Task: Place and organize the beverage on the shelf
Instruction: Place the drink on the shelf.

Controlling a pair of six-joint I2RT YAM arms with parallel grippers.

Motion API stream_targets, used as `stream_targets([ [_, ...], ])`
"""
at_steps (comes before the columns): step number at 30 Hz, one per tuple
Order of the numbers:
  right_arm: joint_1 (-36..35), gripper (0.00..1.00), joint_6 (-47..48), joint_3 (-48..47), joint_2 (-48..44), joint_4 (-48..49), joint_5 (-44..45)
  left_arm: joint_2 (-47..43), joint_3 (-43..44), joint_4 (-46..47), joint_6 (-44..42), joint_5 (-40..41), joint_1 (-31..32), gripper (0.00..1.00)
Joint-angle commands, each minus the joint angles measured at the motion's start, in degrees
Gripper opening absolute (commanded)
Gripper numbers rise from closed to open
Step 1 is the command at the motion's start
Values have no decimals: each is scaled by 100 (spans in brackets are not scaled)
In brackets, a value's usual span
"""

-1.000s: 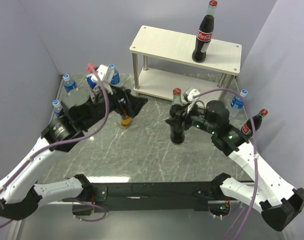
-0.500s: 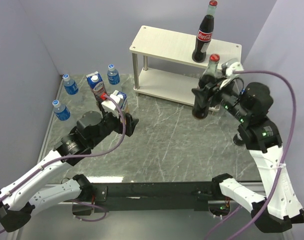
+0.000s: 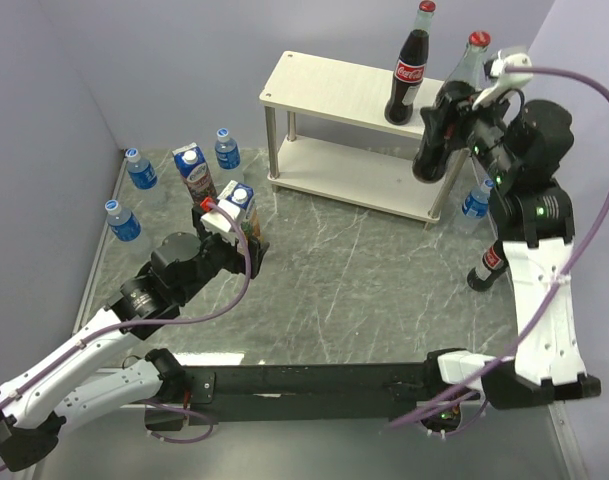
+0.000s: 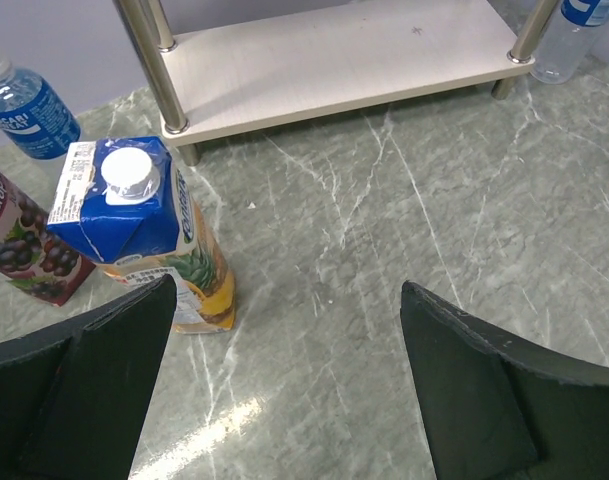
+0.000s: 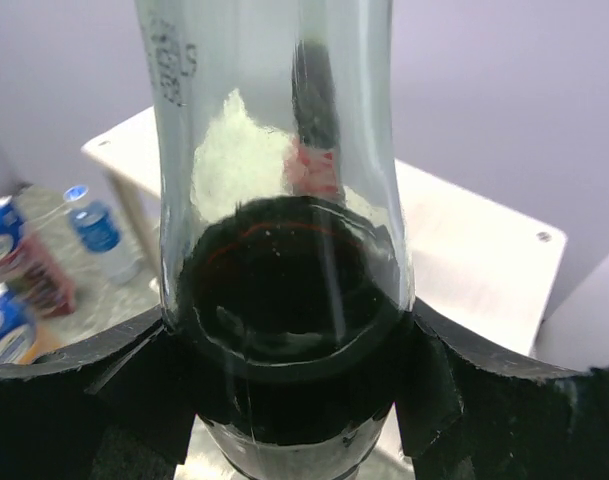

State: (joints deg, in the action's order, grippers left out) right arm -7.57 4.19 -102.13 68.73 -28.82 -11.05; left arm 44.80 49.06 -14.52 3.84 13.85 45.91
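My right gripper [image 3: 446, 118] is shut on a dark, red-capped Coca-Cola bottle [image 3: 454, 95], which hangs tilted in the air over the right end of the shelf [image 3: 324, 85]. In the right wrist view that bottle [image 5: 284, 290] fills the frame between the black fingers [image 5: 134, 390]. Another Coca-Cola bottle [image 3: 408, 72] stands on the top board. A third Coca-Cola bottle [image 3: 489, 262] stands on the table at the right. My left gripper [image 3: 242, 247] is open and empty, just near of the pineapple carton [image 4: 134, 215], which stands beside the grape carton [image 3: 193, 172].
Small water bottles stand at the far left [image 3: 140, 168], left edge [image 3: 121, 220], behind the cartons [image 3: 227, 148] and by the shelf's right leg [image 3: 474, 200]. The shelf's lower board [image 4: 334, 50] is bare. Purple walls close the left, back and right.
The right gripper has carried its Coca-Cola bottle up and to the right, from above the table to above the shelf's right end. The left gripper has come down beside the cartons.
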Motion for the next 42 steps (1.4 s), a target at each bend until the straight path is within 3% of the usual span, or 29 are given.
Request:
stream_targets([
  [1,229,0,-67,-1018,228,1599,173,-129,-10,134,-102,171,32,99],
  [21,731,0,-410,-2478,1819,2029,243,-68,25,-7,-155,312,32,100],
  [42,731,0,-410,-2602,2426,2442,376,-24,34,-50,-181,356,32,99],
])
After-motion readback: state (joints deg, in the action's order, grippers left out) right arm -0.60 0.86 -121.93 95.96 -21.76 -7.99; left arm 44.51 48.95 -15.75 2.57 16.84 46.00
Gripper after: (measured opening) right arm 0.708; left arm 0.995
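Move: The right hand holds the cola bottle upright in front of the shelf. The free spot on the upper board is about 16 cm ahead, 5 cm to its right and 13 cm below. The Coca-Cola bottle already standing there is some 18 cm ahead and 3 cm left, roughly level with the hand; the board's right end is about 15 cm ahead, 15 cm right and 14 cm below. From the empty left hand, the spot lies about 26 cm ahead, 38 cm right and 9 cm up. Still gripping the cola bottle round its body, the right hand carries it forward about 15 cm, in over the upper board beside the standing bottle. It drifts some 5 cm right, mostly early on, while turning about 10 degrees clockwise, rises slightly, then sinks nearly 3 cm towards the board with the fingers kept closed. ##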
